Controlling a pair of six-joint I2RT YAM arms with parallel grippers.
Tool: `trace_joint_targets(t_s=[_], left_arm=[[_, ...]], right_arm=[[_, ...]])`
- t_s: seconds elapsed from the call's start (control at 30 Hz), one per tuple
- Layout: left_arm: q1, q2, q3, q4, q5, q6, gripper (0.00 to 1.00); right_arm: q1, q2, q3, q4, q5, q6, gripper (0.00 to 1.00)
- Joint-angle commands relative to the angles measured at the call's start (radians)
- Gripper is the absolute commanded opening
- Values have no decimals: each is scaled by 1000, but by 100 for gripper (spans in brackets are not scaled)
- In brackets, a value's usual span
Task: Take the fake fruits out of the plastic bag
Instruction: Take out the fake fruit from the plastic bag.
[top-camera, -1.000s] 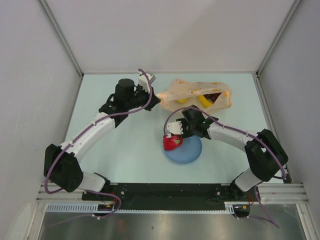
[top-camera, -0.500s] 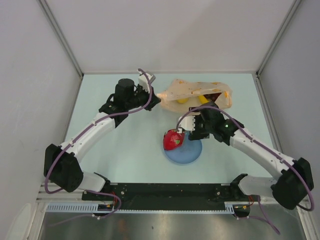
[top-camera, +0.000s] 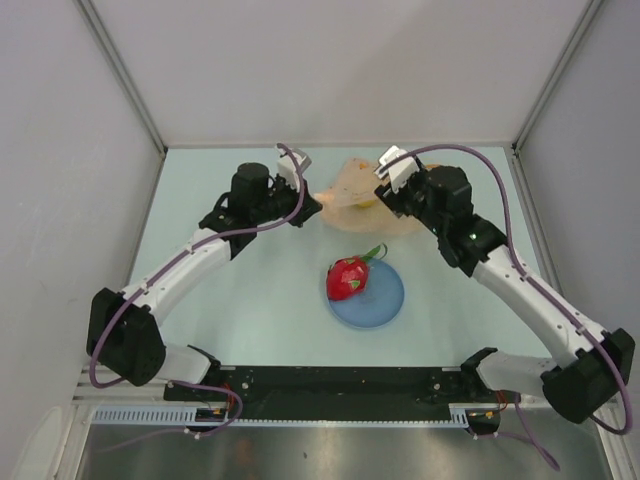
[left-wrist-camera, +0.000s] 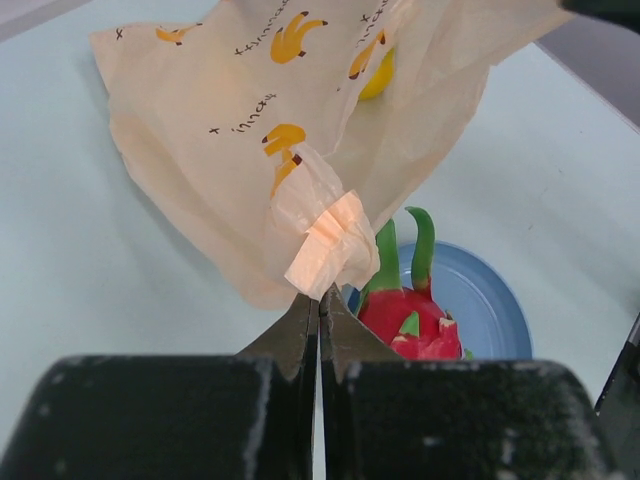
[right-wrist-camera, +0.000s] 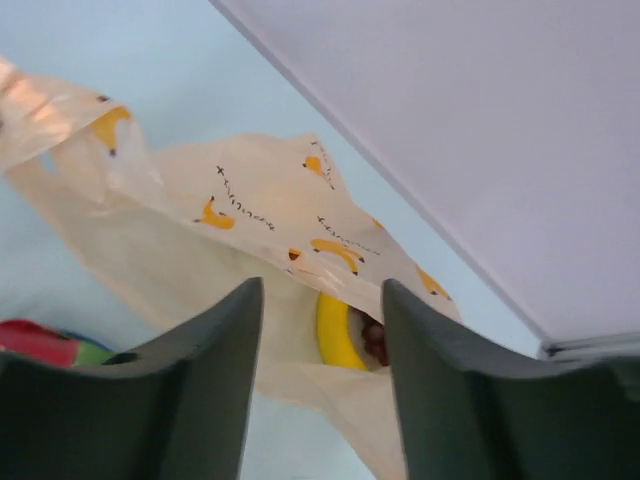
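Observation:
The peach plastic bag (top-camera: 350, 188) with banana prints lies at the back of the table. My left gripper (top-camera: 312, 206) is shut on a folded bit of the bag's edge (left-wrist-camera: 325, 250), holding it up. My right gripper (top-camera: 392, 200) hangs open and empty over the bag's right part, facing its mouth (right-wrist-camera: 300, 290). Between its fingers I look in at a yellow banana (right-wrist-camera: 338, 330) and something dark red (right-wrist-camera: 375, 340) beside it. A yellow fruit (left-wrist-camera: 378, 75) shows through a gap in the bag. The red dragon fruit (top-camera: 347, 278) lies on the blue plate (top-camera: 388, 302).
The blue plate (left-wrist-camera: 490, 310) sits in front of the bag, between the two arms. Grey walls close in the table at the back and both sides. The back wall (right-wrist-camera: 480, 130) rises just behind the bag.
My right gripper let go of the dragon fruit on the plate, then rose and swung back to the bag. The left gripper kept its grip and place.

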Motion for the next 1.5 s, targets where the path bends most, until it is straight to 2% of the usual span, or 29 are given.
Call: trace_joint_targets(t_s=[0.0, 0.03, 0.07, 0.17, 0.23, 0.37, 0.47, 0.6, 0.67, 0.73, 0.8, 0.93, 1.03, 1.2, 1.3, 1.47], left_arm=[[6, -4, 36, -12, 36, 0, 0], [6, 1, 44, -23, 37, 4, 0], [6, 4, 49, -26, 36, 13, 0], [6, 12, 36, -29, 30, 40, 0], [6, 12, 27, -24, 37, 61, 0], [6, 16, 99, -98, 74, 87, 0], [6, 4, 138, -121, 111, 161, 0], [7, 19, 173, -152, 157, 210, 0], [6, 12, 152, -126, 200, 224, 0], [4, 13, 110, -113, 200, 228, 0], [4, 13, 104, -129, 174, 224, 0], [3, 16, 113, -152, 166, 247, 0], [3, 33, 128, -140, 174, 222, 0], [1, 56, 174, -141, 194, 179, 0], [1, 64, 211, -138, 194, 173, 0], [1, 96, 298, -139, 171, 172, 0]], right_arm=[[-49, 104, 31, 87, -83, 158, 23], [-49, 132, 29, 81, -98, 158, 7], [-52, 144, 29, 68, -129, 159, 0], [-58, 155, -26, 62, -193, 172, 0], [-57, 149, -116, 116, -210, 153, 0], [-69, 208, -204, 250, -128, 178, 0], [-107, 245, -256, 288, -92, 213, 0], [-155, 218, -297, 184, -143, 230, 0], [-164, 195, -320, 76, -209, 232, 0], [-169, 155, -345, 64, -235, 227, 0], [-175, 133, -333, 73, -235, 245, 0], [-178, 135, -171, 61, -285, 287, 0], [-177, 164, -111, 94, -331, 343, 0], [-177, 314, -41, 162, -319, 480, 0], [-178, 400, 15, 107, -283, 540, 0], [-183, 446, 55, 27, -313, 589, 0]])
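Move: The bag's open mouth lies roughly 13 cm ahead of the empty right hand and about 25 cm below it. Inside, the lemon is some 17 cm ahead and 2 cm left, the banana about 18 cm ahead and 7 cm right. On the near side, the dragon fruit sits around 3 cm back and 5 cm left. From the left hand, already pinching the bag's corner, the mouth is about 10 cm ahead, 15 cm right and 16 cm below. The bag's printed upper flap is approached by the right hand, whose fingers quickly shut empty as it drops about 20 cm; it then bobs up and forward and dips again towards the mouth, tilting down some 35 degrees. The left hand keeps its pinch on the corner, bobbing, shifting slightly right and up, and turning clockwise. ##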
